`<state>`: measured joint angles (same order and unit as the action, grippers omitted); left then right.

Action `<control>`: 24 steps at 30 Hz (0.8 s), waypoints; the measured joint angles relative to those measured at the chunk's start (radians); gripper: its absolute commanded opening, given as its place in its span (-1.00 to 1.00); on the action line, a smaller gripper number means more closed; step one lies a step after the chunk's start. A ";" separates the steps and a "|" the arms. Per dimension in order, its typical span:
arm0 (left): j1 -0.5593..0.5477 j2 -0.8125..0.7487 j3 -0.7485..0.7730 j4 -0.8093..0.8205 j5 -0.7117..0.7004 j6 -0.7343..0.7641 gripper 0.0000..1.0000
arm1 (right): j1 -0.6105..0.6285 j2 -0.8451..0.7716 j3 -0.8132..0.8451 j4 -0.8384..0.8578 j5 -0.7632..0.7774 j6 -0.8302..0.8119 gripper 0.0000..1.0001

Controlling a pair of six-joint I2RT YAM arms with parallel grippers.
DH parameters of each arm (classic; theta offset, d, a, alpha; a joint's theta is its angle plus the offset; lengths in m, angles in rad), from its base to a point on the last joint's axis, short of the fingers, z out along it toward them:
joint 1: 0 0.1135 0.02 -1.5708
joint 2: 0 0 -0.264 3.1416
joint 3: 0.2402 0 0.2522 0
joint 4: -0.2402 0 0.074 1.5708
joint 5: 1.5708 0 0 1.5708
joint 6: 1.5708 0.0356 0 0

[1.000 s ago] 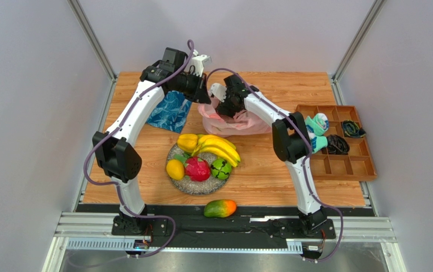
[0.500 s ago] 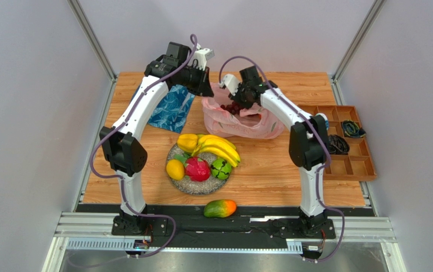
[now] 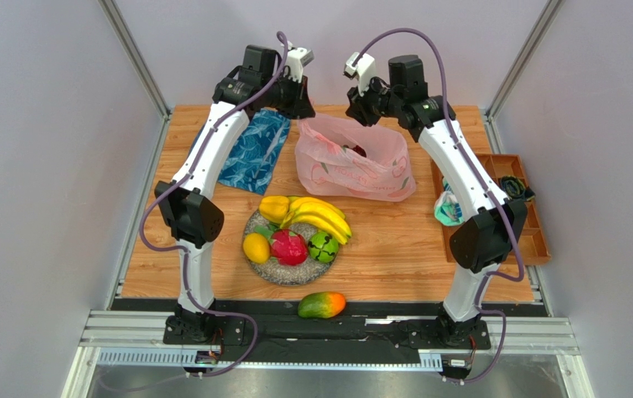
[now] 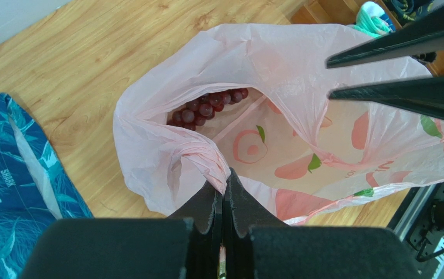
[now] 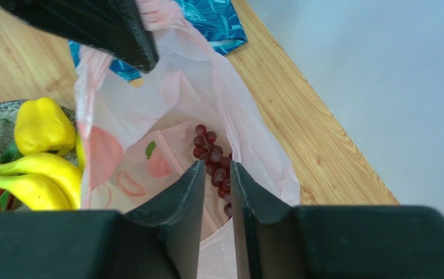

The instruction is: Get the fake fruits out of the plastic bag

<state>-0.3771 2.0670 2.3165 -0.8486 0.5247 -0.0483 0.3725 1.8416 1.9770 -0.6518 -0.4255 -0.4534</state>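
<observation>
The pink plastic bag (image 3: 353, 170) stands lifted at the back of the table, its mouth held wide. Purple grapes (image 3: 359, 151) lie inside it, also seen as grapes (image 4: 204, 107) in the left wrist view and grapes (image 5: 209, 151) in the right. My left gripper (image 3: 299, 112) is shut on the bag's left rim (image 4: 206, 154). My right gripper (image 3: 359, 112) hangs over the rear rim. Its jaws are nearly together, with nothing in the gap. Bananas (image 3: 321, 215), a red dragon fruit (image 3: 289, 247) and a green melon (image 3: 323, 246) sit on the plate (image 3: 282, 278).
A red-green mango (image 3: 321, 304) lies on the black rail at the front edge. A blue patterned cloth (image 3: 251, 151) lies left of the bag. A brown compartment tray (image 3: 535, 240) stands at the right, with a teal-and-white bundle (image 3: 447, 207) in it.
My right gripper closed inside the bag mouth, then rose up and back. The bag's rim rose with my left gripper and its mouth spread. The grapes stayed inside.
</observation>
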 measured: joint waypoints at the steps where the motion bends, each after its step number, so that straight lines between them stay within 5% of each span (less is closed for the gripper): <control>1: 0.002 0.001 -0.001 0.000 0.001 -0.003 -1.00 | 0.000 -0.014 -0.013 0.005 -0.009 0.002 -0.35; 7: 0.006 -0.034 -0.135 0.012 0.051 -0.031 -1.00 | 0.016 -0.012 -0.100 -0.032 0.025 -0.017 -0.51; 11: 0.007 -0.078 -0.309 -0.004 0.099 -0.043 -1.00 | 0.021 -0.087 -0.447 -0.026 0.113 -0.003 -0.39; 13: 0.006 -0.099 -0.385 -0.010 0.111 -0.045 -1.00 | 0.021 -0.161 -0.660 -0.035 0.160 0.010 -0.02; 14: 0.006 -0.108 -0.416 -0.018 0.117 -0.045 -1.00 | 0.021 -0.198 -0.747 -0.041 0.180 0.018 0.69; 15: 0.006 -0.114 -0.441 -0.023 0.123 -0.045 -1.00 | 0.021 -0.229 -0.803 -0.052 0.193 0.026 1.00; 18: 0.000 -0.122 -0.474 -0.033 0.130 -0.040 -1.00 | 0.021 -0.248 -0.799 -0.055 0.203 0.037 1.00; 24: -0.031 -0.124 -0.463 -0.024 0.118 -0.028 -1.00 | 0.021 -0.153 -0.524 -0.064 0.079 0.021 0.92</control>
<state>-0.4084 1.9430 1.8530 -0.8730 0.6426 -0.0765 0.3931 1.6890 1.4532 -0.7158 -0.3470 -0.4324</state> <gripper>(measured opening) 0.010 0.998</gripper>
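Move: The grapes lie inside the plastic bag some 7 cm ahead of the right hand, straight across from it and about 23 cm below. The gathered bag handle in the left fingers is roughly 10 cm to the right hand's left, level in reach and height; the bag's near right corner is 6 cm back, 12 cm right and 27 cm down. The bananas lie 18 cm back, 8 cm left, 25 cm down. From the left hand the grapes are about 7 cm ahead, 12 cm right, 22 cm down. Down, back and to the right, the right hand drops some 22 cm fast into the near right part of the bag, tipping down about 30 degrees, then spreads its fingers wide and comes about 7 cm up again, slightly forward and left. Meanwhile the left hand, still pinching the bag handle, sinks and draws back roughly 10 cm, tipping downward. ##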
